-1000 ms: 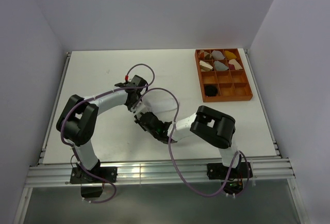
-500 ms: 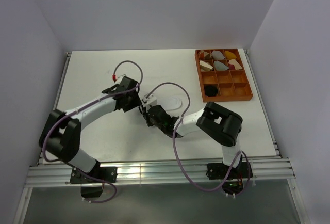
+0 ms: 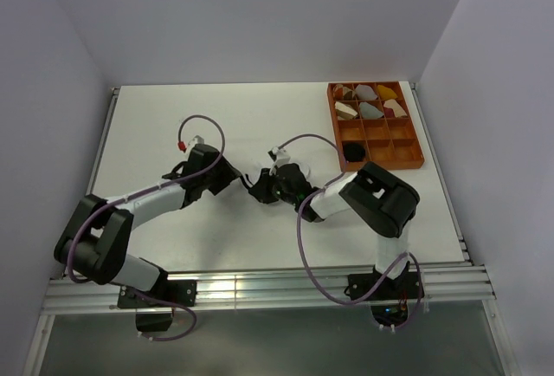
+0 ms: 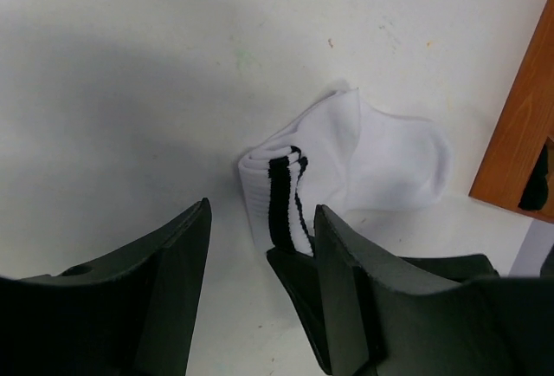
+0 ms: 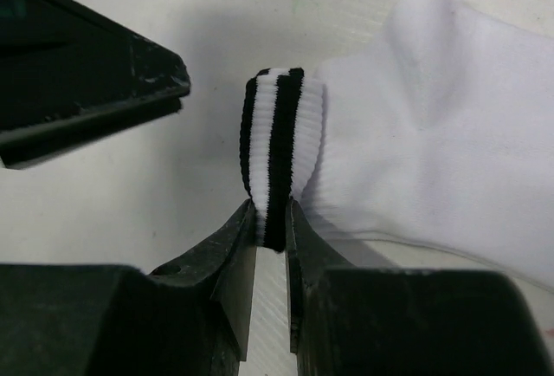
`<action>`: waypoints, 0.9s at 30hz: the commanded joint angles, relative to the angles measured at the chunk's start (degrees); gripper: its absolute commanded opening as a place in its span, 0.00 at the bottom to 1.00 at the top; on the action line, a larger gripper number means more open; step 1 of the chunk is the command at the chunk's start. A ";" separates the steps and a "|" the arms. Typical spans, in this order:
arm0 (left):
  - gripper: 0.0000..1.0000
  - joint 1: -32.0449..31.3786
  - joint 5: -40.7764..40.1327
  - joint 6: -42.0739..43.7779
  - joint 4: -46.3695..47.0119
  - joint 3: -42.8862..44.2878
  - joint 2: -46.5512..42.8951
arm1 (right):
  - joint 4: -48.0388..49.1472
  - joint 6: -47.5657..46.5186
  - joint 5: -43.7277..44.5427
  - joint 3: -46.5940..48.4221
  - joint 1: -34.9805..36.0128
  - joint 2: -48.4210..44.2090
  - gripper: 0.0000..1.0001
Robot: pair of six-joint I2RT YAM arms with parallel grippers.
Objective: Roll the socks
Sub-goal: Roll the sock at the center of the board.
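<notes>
The white sock (image 3: 293,170) lies flat mid-table, its black-striped cuff (image 5: 275,133) folded and raised off the surface. My right gripper (image 5: 271,220) is shut on the cuff's lower edge. In the left wrist view the white sock (image 4: 381,155) is just ahead of my left gripper (image 4: 261,211), which stands open with bare table between its fingers (image 4: 169,281). It sits close beside the cuff (image 4: 281,194) without touching it. From above, the left gripper (image 3: 233,178) and right gripper (image 3: 265,187) nearly meet. The black sock (image 3: 353,149) lies bunched in a tray compartment.
An orange compartment tray (image 3: 407,146) stands at the far right, its back cells holding several rolled bundles in tan, grey, yellow and brown. Its wooden wall (image 4: 519,125) rises just past the white sock's toe. Purple cables loop above both arms.
My left gripper has opened and let go of the cuff. Both grippers have shifted only a little, and the white sock has become mostly hidden from above.
</notes>
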 commanded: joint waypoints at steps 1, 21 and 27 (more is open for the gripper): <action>0.56 -0.11 4.27 -1.39 10.65 -0.83 2.09 | 1.96 8.74 -9.80 -2.25 -3.94 2.33 0.00; 0.57 -1.17 5.33 -1.74 16.63 -3.03 11.14 | 6.62 19.31 -21.51 -1.46 -9.58 8.93 0.00; 0.53 -1.17 5.50 -1.13 17.87 -3.03 13.25 | 7.41 20.63 -22.30 -1.55 -10.02 9.72 0.00</action>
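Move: The striped cuff, the rolled end of the white sock, is already pinched in the right fingers, its middle only about 1 cm ahead and 1 cm left of that hand point. From the open left hand it lies about 5 cm to the right, 1 cm ahead and 4 cm lower. The unrolled sock body lies flat, its middle roughly 9 cm right of the right hand, 4 cm ahead and 1 cm below. The right hand keeps its pinch on the striped cuff nearly in place and twists about its own finger line by some 25 degrees, clockwise looking along the fingers, turning the rolled end while drifting barely a centimetre. Meanwhile the left hand, fingers staying open, comes in towards the cuff, first sliding right and a little forward, then sinking, about 3 cm right and 3.5 cm down in all, until its fingertips are close around the near side of the roll without closing. ##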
